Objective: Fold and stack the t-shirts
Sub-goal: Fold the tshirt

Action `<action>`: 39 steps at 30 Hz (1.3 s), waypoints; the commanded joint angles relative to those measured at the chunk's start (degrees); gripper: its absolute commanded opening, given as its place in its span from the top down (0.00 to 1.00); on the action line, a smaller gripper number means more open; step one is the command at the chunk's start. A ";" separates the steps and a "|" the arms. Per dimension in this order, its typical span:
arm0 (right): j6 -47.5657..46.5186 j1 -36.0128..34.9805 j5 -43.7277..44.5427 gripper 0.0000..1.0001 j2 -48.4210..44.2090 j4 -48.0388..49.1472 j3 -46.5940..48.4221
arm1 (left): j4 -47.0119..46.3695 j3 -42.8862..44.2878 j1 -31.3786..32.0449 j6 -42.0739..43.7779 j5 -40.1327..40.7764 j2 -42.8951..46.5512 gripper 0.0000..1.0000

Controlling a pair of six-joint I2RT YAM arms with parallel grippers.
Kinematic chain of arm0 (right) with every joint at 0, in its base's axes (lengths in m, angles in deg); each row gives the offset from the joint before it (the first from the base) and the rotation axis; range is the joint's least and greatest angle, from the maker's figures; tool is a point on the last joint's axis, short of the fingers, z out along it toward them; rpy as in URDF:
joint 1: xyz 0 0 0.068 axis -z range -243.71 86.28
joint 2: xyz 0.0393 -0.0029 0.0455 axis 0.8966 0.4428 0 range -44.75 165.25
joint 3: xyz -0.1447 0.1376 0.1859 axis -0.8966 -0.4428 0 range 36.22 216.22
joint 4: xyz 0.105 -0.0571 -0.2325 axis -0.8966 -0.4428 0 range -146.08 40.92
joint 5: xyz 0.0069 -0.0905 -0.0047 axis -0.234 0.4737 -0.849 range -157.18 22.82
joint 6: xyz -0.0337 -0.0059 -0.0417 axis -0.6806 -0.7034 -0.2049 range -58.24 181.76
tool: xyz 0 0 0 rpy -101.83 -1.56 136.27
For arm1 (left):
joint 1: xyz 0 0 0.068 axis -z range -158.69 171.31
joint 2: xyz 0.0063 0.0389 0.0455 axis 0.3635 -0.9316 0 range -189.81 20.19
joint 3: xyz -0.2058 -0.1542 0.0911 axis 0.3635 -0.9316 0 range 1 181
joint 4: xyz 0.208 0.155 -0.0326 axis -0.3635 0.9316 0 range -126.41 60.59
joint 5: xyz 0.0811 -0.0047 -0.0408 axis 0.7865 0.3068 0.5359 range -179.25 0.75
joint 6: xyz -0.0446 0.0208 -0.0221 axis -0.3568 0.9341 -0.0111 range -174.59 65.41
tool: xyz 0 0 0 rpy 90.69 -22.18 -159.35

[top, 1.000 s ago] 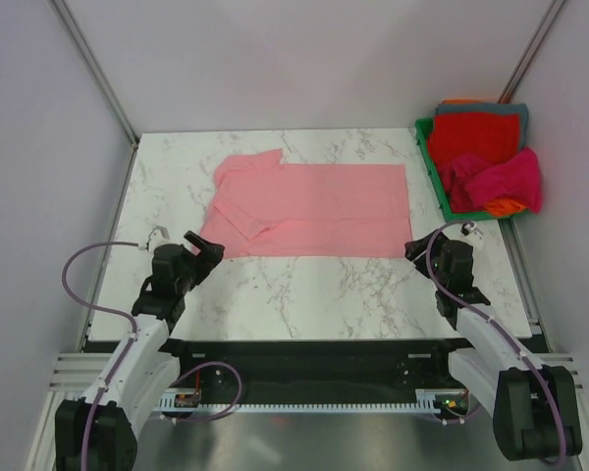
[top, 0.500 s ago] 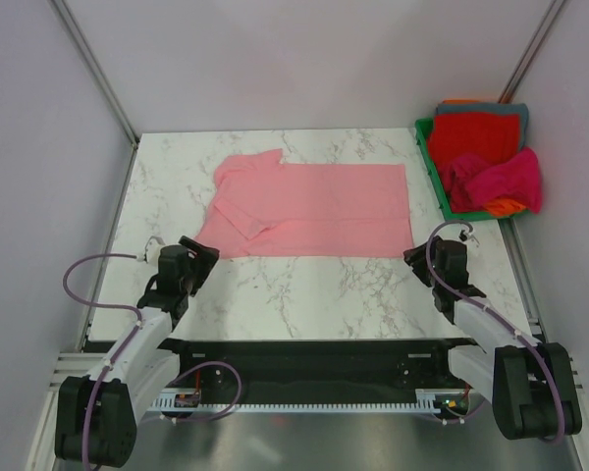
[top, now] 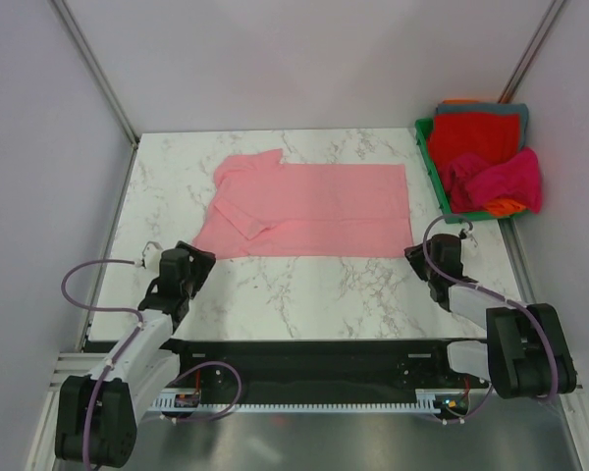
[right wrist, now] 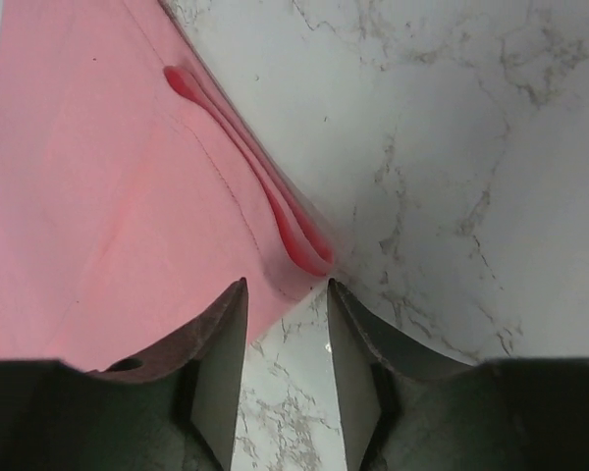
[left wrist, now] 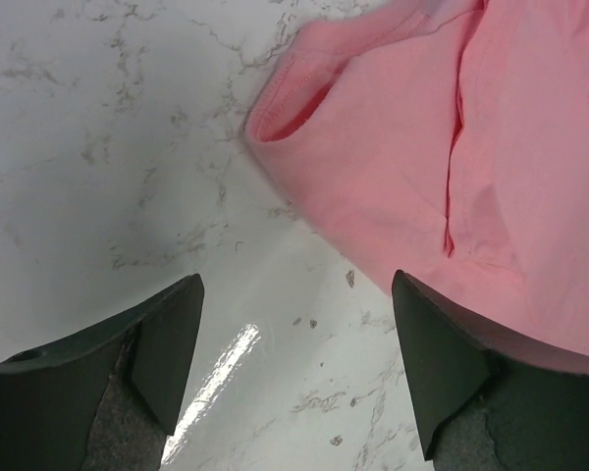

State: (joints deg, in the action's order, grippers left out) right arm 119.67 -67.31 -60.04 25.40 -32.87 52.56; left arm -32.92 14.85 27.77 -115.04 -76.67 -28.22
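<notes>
A light salmon-pink t-shirt (top: pixel 314 208) lies folded into a long rectangle on the marble table (top: pixel 304 294), a sleeve showing at its left end. My left gripper (top: pixel 198 257) hovers low just off the shirt's near-left corner. In the left wrist view it (left wrist: pixel 294 294) is open over bare marble, with the sleeve hem (left wrist: pixel 304 98) ahead and to the right. My right gripper (top: pixel 413 253) sits at the near-right corner. Its jaws (right wrist: pixel 287 287) stand open but narrow, and the folded corner (right wrist: pixel 309 250) lies right at the fingertips, not between them.
A green bin (top: pixel 427 147) at the back right holds a red t-shirt (top: pixel 476 137), a magenta one (top: pixel 501 182) draped over its edge, an orange one (top: pixel 506 206) and a teal-grey one (top: pixel 486 108). Grey walls enclose the table on three sides.
Both arms have sunk lower and drawn slightly toward the near edge. Both grippers have narrowed, the right one more. The pink shirt has not moved.
</notes>
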 commanded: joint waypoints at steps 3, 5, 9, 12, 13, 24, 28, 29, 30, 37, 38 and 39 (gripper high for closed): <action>0.10 -0.10 3.14 0.72 5.08 -0.20 3.52 | -2.43 1.36 -0.48 -1.52 3.77 -1.17 0.18; -1.39 -0.10 4.46 0.89 6.66 -2.22 5.45 | -2.34 1.18 -0.57 -1.87 4.38 -1.17 0.20; -3.15 -0.01 5.17 1.00 7.46 -4.17 7.30 | -2.43 1.36 -0.66 -2.13 5.79 -1.87 0.30; -3.15 -0.10 5.26 1.00 6.49 -2.42 5.73 | -2.43 1.88 -0.74 -2.31 6.67 -2.84 0.36; -3.15 -0.10 5.26 1.00 5.88 -2.15 5.46 | -2.52 2.06 -0.75 -2.48 7.02 -3.80 0.37; -4.30 -0.10 4.82 1.00 1.49 -1.79 3.61 | -8.40 5.49 -1.27 -4.68 8.69 -15.57 0.42; -4.56 -0.10 4.73 1.00 0.69 -2.05 3.53 | -10.33 6.90 -1.71 -5.03 8.17 -19.53 0.50; -4.56 -0.10 4.73 1.00 0.60 -2.14 3.61 | -10.78 6.98 -1.80 -5.47 8.08 -20.23 0.51; -4.65 -0.10 4.55 1.00 0.52 -2.14 3.53 | -11.30 7.16 -1.89 -5.73 7.99 -21.55 0.53; -5.17 -0.10 4.29 1.00 -0.01 -2.41 3.70 | -12.01 8.91 -3.38 -7.49 8.25 -25.86 0.89; -5.44 -0.10 4.38 1.00 -0.10 -2.93 3.96 | -12.01 9.18 -3.82 -6.62 8.25 -25.95 0.91; -5.53 -0.18 4.64 1.00 -0.36 -3.20 4.23 | -12.01 9.62 -3.91 -5.83 7.82 -25.87 0.95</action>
State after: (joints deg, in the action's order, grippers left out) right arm 115.32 -67.35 -56.74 26.43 -35.64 56.49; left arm -44.05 22.32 24.80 -120.48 -71.12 -53.35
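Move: The shirt's near left corner lies about 4 cm ahead of the left hand, 3 cm left and 3 cm below. The folded flap's tip is some 8 cm ahead and 11 cm right of that hand. The right hand is almost on the near right corner, about 2 cm ahead, 1 cm right and 1 cm below. The green bin's middle sits roughly 24 cm ahead of the right hand and 17 cm right. Right pinches its shirt corner and rises about 2 cm; left reaches 5 cm forward, down and left, closing on its corner. ##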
